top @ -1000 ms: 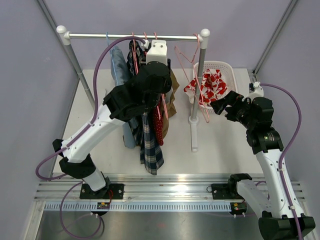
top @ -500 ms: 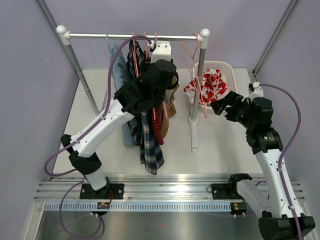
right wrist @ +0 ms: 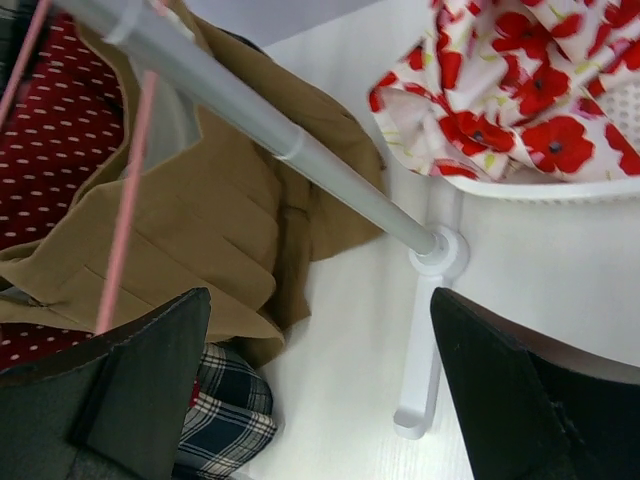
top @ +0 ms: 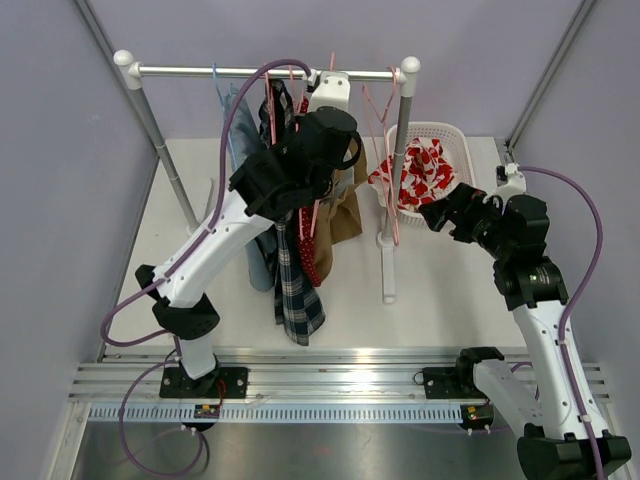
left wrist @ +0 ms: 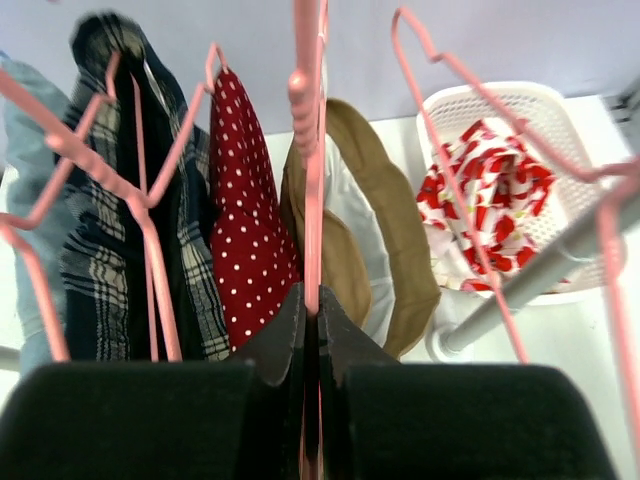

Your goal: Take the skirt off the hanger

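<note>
A tan skirt (left wrist: 400,240) hangs on a pink hanger (left wrist: 312,190) at the rail, to the right of a red polka-dot garment (left wrist: 245,250). My left gripper (left wrist: 312,300) is shut on that hanger's thin pink wire, just below its hook. From above, the tan skirt (top: 345,215) flares out under the left arm; the left fingers are hidden there. My right gripper (right wrist: 320,310) is open and holds nothing. It hovers right of the rack post, with the tan skirt (right wrist: 220,230) ahead on its left. In the top view the right gripper (top: 440,215) sits in front of the basket.
The rail (top: 200,72) also carries a plaid garment (top: 295,290), a denim piece (top: 238,130) and an empty pink hanger (top: 385,130). The rack post (top: 400,150) stands beside a white basket (top: 455,135) that holds a red-flowered cloth (right wrist: 520,90).
My left arm has reached farther back toward the rail, and its gripper has shut on the pink hanger. The tan skirt has swung out to the right. The right arm is unchanged.
</note>
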`<act>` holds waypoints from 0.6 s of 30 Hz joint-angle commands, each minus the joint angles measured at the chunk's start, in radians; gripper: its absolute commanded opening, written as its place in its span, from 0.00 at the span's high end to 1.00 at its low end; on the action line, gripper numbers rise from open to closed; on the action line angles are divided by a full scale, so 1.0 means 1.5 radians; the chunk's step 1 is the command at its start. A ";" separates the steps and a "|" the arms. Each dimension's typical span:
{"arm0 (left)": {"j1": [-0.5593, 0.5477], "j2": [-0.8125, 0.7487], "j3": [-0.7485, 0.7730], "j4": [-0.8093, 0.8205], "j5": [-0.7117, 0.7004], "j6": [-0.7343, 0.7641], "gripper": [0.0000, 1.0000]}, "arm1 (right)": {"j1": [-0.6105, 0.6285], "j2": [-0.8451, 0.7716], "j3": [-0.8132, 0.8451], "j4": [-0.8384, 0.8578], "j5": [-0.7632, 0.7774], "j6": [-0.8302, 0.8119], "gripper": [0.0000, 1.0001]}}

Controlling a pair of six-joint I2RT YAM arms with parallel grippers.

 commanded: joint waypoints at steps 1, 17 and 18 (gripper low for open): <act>-0.036 -0.032 0.102 0.031 -0.023 0.042 1.00 | 0.007 -0.031 0.078 0.088 -0.080 -0.014 0.01; -0.063 -0.082 0.066 0.076 0.014 0.020 1.00 | 0.158 0.141 0.442 0.085 -0.301 0.002 0.01; -0.062 -0.082 0.066 0.077 0.015 0.018 1.00 | 0.280 0.194 0.474 -0.044 -0.254 -0.048 0.01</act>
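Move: The brown skirt hangs from the pink hanger already gripped by the left hand, its middle about 20 cm below that hand, 3 cm ahead and 2 cm right. The rail lies some 5 cm ahead and 12 cm above, in line sideways. The dotted skirt is about 7 cm left, 4 cm ahead and 18 cm below. From the right hand, the brown skirt's middle is roughly 19 cm left, 4 cm ahead and 6 cm below; the rack post is 7 cm left and 12 cm ahead. The hanger with the brown skirt is drawn up about 5 cm and back about 4 cm towards the robot by the left hand, which keeps its shut grip and then holds still. Meanwhile the right hand, empty and wide open, climbs fast by some 27 cm, drawing back and swinging left about 10 cm each, its fingers tipping up and turning left to face the held hanger. ##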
